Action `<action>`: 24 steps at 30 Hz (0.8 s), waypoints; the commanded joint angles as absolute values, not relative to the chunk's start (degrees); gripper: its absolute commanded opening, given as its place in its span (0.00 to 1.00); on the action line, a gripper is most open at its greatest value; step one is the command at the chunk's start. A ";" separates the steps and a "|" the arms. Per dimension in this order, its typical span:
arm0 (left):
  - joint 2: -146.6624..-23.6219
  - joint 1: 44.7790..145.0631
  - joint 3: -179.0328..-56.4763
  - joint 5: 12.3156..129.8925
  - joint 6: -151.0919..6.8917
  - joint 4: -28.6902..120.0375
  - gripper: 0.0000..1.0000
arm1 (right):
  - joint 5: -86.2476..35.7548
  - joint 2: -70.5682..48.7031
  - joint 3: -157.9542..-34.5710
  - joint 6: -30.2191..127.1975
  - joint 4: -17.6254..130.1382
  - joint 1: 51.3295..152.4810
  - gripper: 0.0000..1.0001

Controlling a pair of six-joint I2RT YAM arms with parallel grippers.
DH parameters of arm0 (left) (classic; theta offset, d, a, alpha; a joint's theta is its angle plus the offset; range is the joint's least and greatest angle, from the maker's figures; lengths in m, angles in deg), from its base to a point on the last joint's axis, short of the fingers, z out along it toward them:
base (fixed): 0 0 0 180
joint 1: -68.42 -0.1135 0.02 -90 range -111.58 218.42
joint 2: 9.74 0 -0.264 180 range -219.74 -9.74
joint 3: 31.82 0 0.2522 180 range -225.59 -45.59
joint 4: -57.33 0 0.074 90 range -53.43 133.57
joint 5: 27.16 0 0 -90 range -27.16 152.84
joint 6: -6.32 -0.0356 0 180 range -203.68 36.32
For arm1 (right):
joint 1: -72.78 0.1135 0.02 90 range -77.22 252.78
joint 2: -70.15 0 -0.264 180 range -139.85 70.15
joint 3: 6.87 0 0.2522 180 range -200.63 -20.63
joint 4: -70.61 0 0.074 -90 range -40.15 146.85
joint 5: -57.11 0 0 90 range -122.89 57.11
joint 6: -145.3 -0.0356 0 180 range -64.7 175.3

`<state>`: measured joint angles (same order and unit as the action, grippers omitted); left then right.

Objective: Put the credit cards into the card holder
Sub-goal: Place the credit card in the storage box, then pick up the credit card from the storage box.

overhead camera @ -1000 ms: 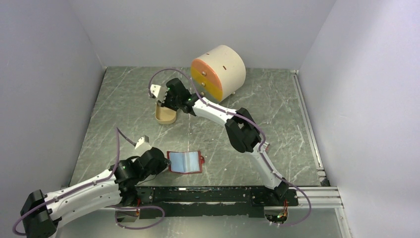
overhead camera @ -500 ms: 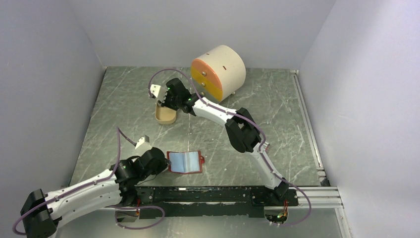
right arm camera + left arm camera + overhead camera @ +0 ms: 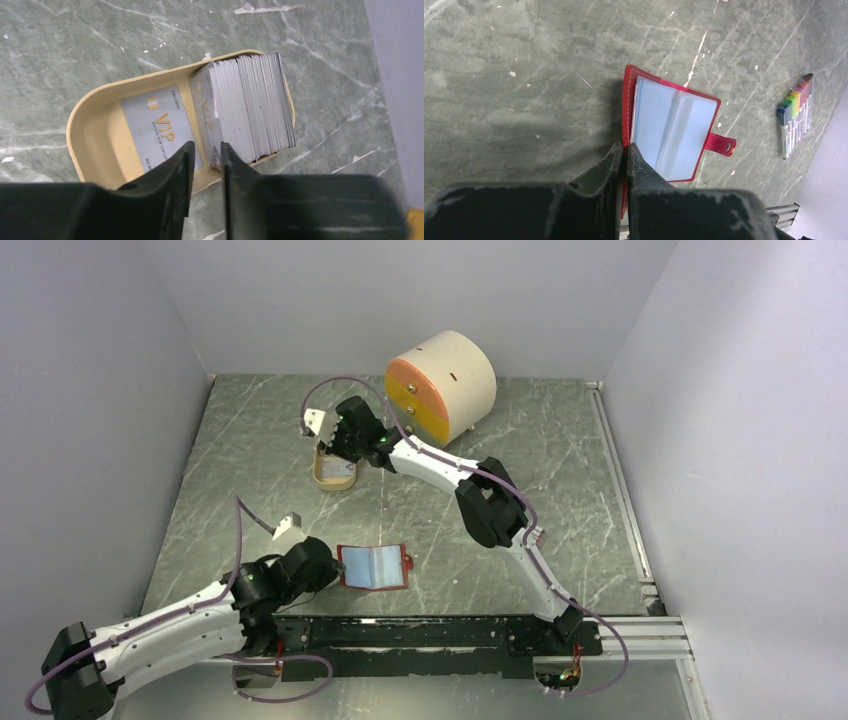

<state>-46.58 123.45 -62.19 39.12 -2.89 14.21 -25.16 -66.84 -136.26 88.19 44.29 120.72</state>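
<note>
The card holder (image 3: 373, 566) is a red wallet lying open near the table's front, its pale blue pockets (image 3: 674, 127) facing up. My left gripper (image 3: 625, 150) is shut on the wallet's left red edge. Silver credit cards sit in a tan tray (image 3: 80, 115). One VIP card (image 3: 160, 125) lies flat on the tray floor, and a thick stack (image 3: 250, 107) stands on edge at the tray's back end. My right gripper (image 3: 207, 150) hovers over the tray's right rim, jaws a little apart with nothing between them.
A round beige drawer box (image 3: 440, 385) with orange and yellow fronts stands at the back. A bundle of coloured markers (image 3: 796, 112) lies to the right of the wallet. Grey walls close in on three sides, and a metal rail (image 3: 620, 490) runs along the table's right edge.
My right gripper's jaws have parted slightly over the tray, and a silver card now shows lying flat inside it. The left arm and the wallet have not moved.
</note>
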 commanded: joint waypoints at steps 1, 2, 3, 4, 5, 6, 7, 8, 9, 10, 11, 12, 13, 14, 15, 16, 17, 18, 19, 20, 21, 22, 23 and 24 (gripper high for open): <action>-45.68 123.79 -62.65 38.96 -3.08 14.83 0.09 | -24.98 -63.72 -134.16 87.36 47.22 120.56 0.38; -45.66 123.80 -62.84 38.95 -3.08 14.58 0.09 | -25.55 -63.24 -132.47 88.05 48.73 120.77 0.40; -45.67 123.79 -63.01 38.87 -3.08 14.23 0.09 | -26.17 -62.85 -131.10 88.50 50.11 121.03 0.41; -45.60 123.79 -63.13 38.85 -3.02 13.82 0.09 | -26.63 -62.68 -130.50 88.67 51.03 121.15 0.41; -45.48 123.79 -63.15 38.85 -2.92 13.52 0.09 | -26.73 -62.87 -130.73 88.59 51.20 121.31 0.41; -45.24 123.79 -63.07 38.85 -2.84 13.31 0.09 | -26.81 -63.25 -131.20 88.47 51.29 121.30 0.42; -44.97 123.84 -63.00 38.85 -2.82 13.26 0.09 | -27.00 -63.61 -131.43 88.63 51.72 121.29 0.49; -44.65 123.84 -62.82 38.93 -2.82 13.31 0.09 | -27.57 -63.88 -131.16 89.11 52.62 121.40 0.53; -44.46 123.80 -62.75 38.98 -2.75 13.38 0.09 | -28.52 -64.17 -130.77 89.67 53.96 121.43 0.58; -44.39 123.79 -62.73 39.02 -2.80 13.38 0.09 | -29.65 -64.66 -130.90 90.26 54.97 121.46 0.59; -44.29 123.79 -62.80 38.96 -2.82 13.23 0.09 | -30.15 -65.42 -131.56 90.87 54.66 121.55 0.61; -44.28 123.79 -62.93 38.90 -2.82 12.92 0.09 | -30.47 -66.24 -132.55 91.64 53.97 121.57 0.64; -44.35 123.79 -63.06 38.79 -2.75 12.57 0.09 | -30.82 -66.88 -133.36 92.30 53.57 121.60 0.66; -44.36 123.79 -63.13 38.72 -2.73 12.33 0.09 | -31.19 -67.62 -133.87 93.02 53.27 121.73 0.67; -44.36 123.79 -63.14 38.68 -2.73 12.22 0.09 | -31.44 -68.06 -134.24 93.72 53.10 121.73 0.68; -44.29 123.79 -62.99 38.65 -2.73 12.24 0.09 | -31.70 -68.30 -134.39 94.20 53.10 121.73 0.69; -44.14 123.79 -62.86 38.65 -2.73 12.39 0.09 | -31.67 -68.52 -134.51 94.85 52.97 121.71 0.69; -44.11 123.79 -62.71 38.67 -2.68 12.56 0.09 | -31.44 -68.61 -134.53 95.21 52.91 121.79 0.70; -43.96 123.79 -62.52 38.66 -2.65 12.66 0.09 | -31.43 -68.69 -134.45 95.74 53.08 121.82 0.71; -44.01 123.79 -62.48 38.68 -2.65 12.78 0.09 | -31.75 -68.84 -134.56 96.06 53.38 121.94 0.72; -44.01 123.81 -62.40 38.64 -2.64 12.75 0.09 | -32.15 -69.07 -134.77 96.41 53.53 121.99 0.73; -43.97 123.80 -62.42 38.67 -2.67 12.68 0.09 | -32.18 -69.44 -135.18 96.77 53.37 122.04 0.73; -43.99 123.79 -62.46 38.60 -2.60 12.53 0.09 | -32.37 -69.81 -135.56 97.12 53.31 122.02 0.73; -43.96 123.80 -62.46 38.59 -2.56 12.40 0.09 | -32.77 -70.18 -135.92 97.47 53.38 122.13 0.73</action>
<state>-44.46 123.45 -62.19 39.10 -2.86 13.29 -31.11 -68.26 -133.25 94.81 52.40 121.71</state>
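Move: Right hand, nearly shut: the stack of standing cards in the storage box is about 4 cm straight ahead and some 4 cm lower. The loose card lies flat in the box about 3 cm back and 6 cm below; the drum cabinet stands some 26 cm to the right and 7 cm ahead. From the left hand, still pinching the card holder, that stack is about 31 cm ahead and 3 cm left, at about its height. The right hand spreads its fingers from nearly shut to roughly three-quarters open over the storage box, first easing back and down a little, then going forward about 2 cm towards the standing cards, away from the loose card. It bobs up on the way and sinks over a centimetre at the end, while the fingers tilt up a little under 10 degrees, and the open tips come to either side of the stack's near end, with no touch to be seen. ##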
